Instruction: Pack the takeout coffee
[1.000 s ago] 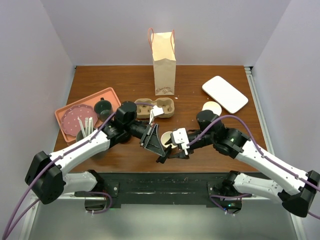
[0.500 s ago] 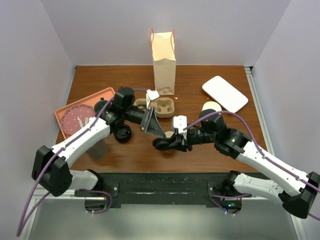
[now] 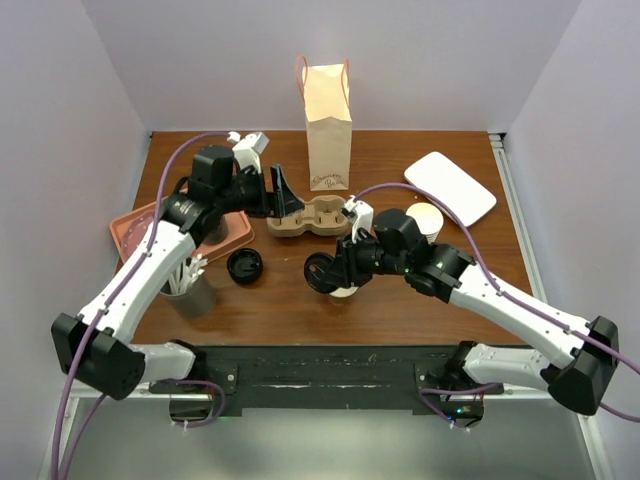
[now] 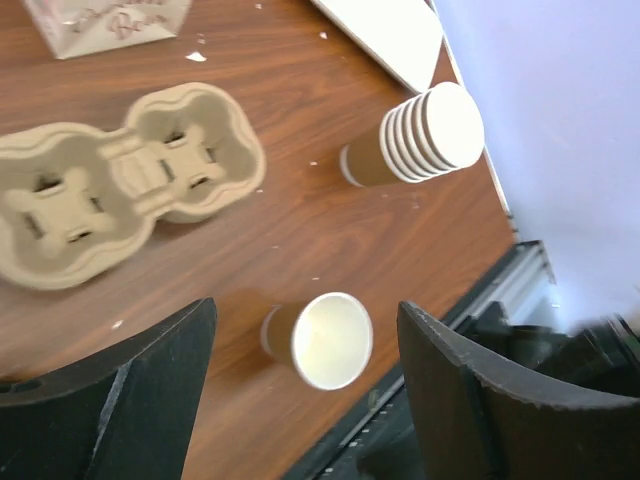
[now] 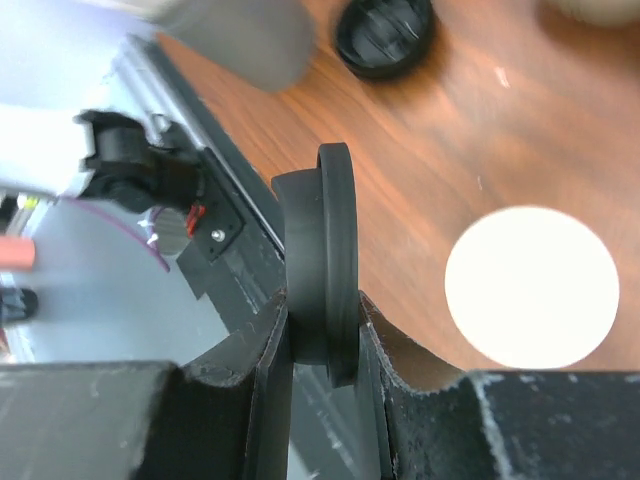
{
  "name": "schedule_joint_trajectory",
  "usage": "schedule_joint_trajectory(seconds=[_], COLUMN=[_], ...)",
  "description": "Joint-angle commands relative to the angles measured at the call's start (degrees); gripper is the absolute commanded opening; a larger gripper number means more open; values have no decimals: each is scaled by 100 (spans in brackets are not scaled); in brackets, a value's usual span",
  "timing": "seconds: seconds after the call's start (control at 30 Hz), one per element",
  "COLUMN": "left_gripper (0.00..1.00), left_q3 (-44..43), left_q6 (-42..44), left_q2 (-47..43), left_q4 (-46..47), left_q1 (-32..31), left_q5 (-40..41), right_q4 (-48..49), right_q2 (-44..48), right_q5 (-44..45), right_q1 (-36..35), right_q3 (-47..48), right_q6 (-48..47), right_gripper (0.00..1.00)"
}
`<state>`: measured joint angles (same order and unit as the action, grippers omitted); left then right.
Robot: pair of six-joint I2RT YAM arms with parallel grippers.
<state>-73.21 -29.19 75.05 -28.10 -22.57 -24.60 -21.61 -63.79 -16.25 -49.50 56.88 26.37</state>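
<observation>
No lidded takeout coffee is in view. A lidless cream paper cup (image 3: 346, 289) (image 4: 330, 340) (image 5: 530, 285) stands upright near the table's front centre. My right gripper (image 3: 325, 272) (image 5: 322, 310) hovers just left of it, shut on a black sip lid (image 3: 318, 272) (image 5: 336, 235) held on edge. My left gripper (image 3: 285, 195) (image 4: 303, 312) hangs open and empty above the cardboard cup carrier (image 3: 310, 217) (image 4: 130, 185), looking down towards the cup. The paper bag (image 3: 328, 125) stands upright at the back centre.
A loose black lid (image 3: 245, 266) (image 5: 385, 35) lies front left. A stack of lidless cups (image 3: 425, 220) (image 4: 420, 135) stands upright at the right, by a white tray (image 3: 450, 187). At the left are a pink tray (image 3: 128, 222) and a metal cup of utensils (image 3: 187, 290).
The left gripper has opened, let go of the black lid and swung back left over the carrier. The right gripper has closed on the lid and holds it beside the cup.
</observation>
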Motion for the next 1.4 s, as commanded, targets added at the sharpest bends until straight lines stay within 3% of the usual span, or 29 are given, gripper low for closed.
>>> schedule_joint_trajectory(seconds=[0.0,0.27,0.47,1.37], left_gripper=[78,70,66,55], left_q3=[770,1792,1802,1801], left_q6=[606,590,476,238], left_q2=[-411,-614,-342,397], left_q4=[111,445,524,832], left_q1=[-133,-687,-995,-1285], left_q5=[176,-264,-159,-405], right_q4=[-187,148,341,649], right_q2=[33,-46,-151,-679], right_q5=[368,-194,-335,-739], right_q1=[80,800,1038,1188], right_q3=[-124,-617,-749,-1012], right_q6=[1115,1564,1467,1582], right_gripper=[14,16,17,23])
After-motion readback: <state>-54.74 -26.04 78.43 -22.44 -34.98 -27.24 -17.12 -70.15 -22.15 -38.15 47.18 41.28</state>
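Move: The right hand already pinches the black lid; the open cup stands almost under that hand, some 2 cm ahead, 1 cm to its right and 16 cm below. From the left hand, open and empty, the cup lies about 11 cm back, 12 cm right and 20 cm below, with the cup carrier 9 cm ahead and 4 cm right, and the spare lid 4 cm back and 12 cm left. The stacked cups stand roughly 16 cm farther out and 22 cm right of the cup. The right hand keeps its pinch on the black lid and lowers it about 8 cm towards the cup's mouth, easing some 3 cm forward and 3 cm right while it rolls the lid over by about 20 degrees and swings a little clockwise. The left hand leaves its place by the carrier and comes down some 13 cm and back 9 cm, fast at first and then creeping down and rightward to the cup's left side, its empty fingers drawing partly together but still open. ##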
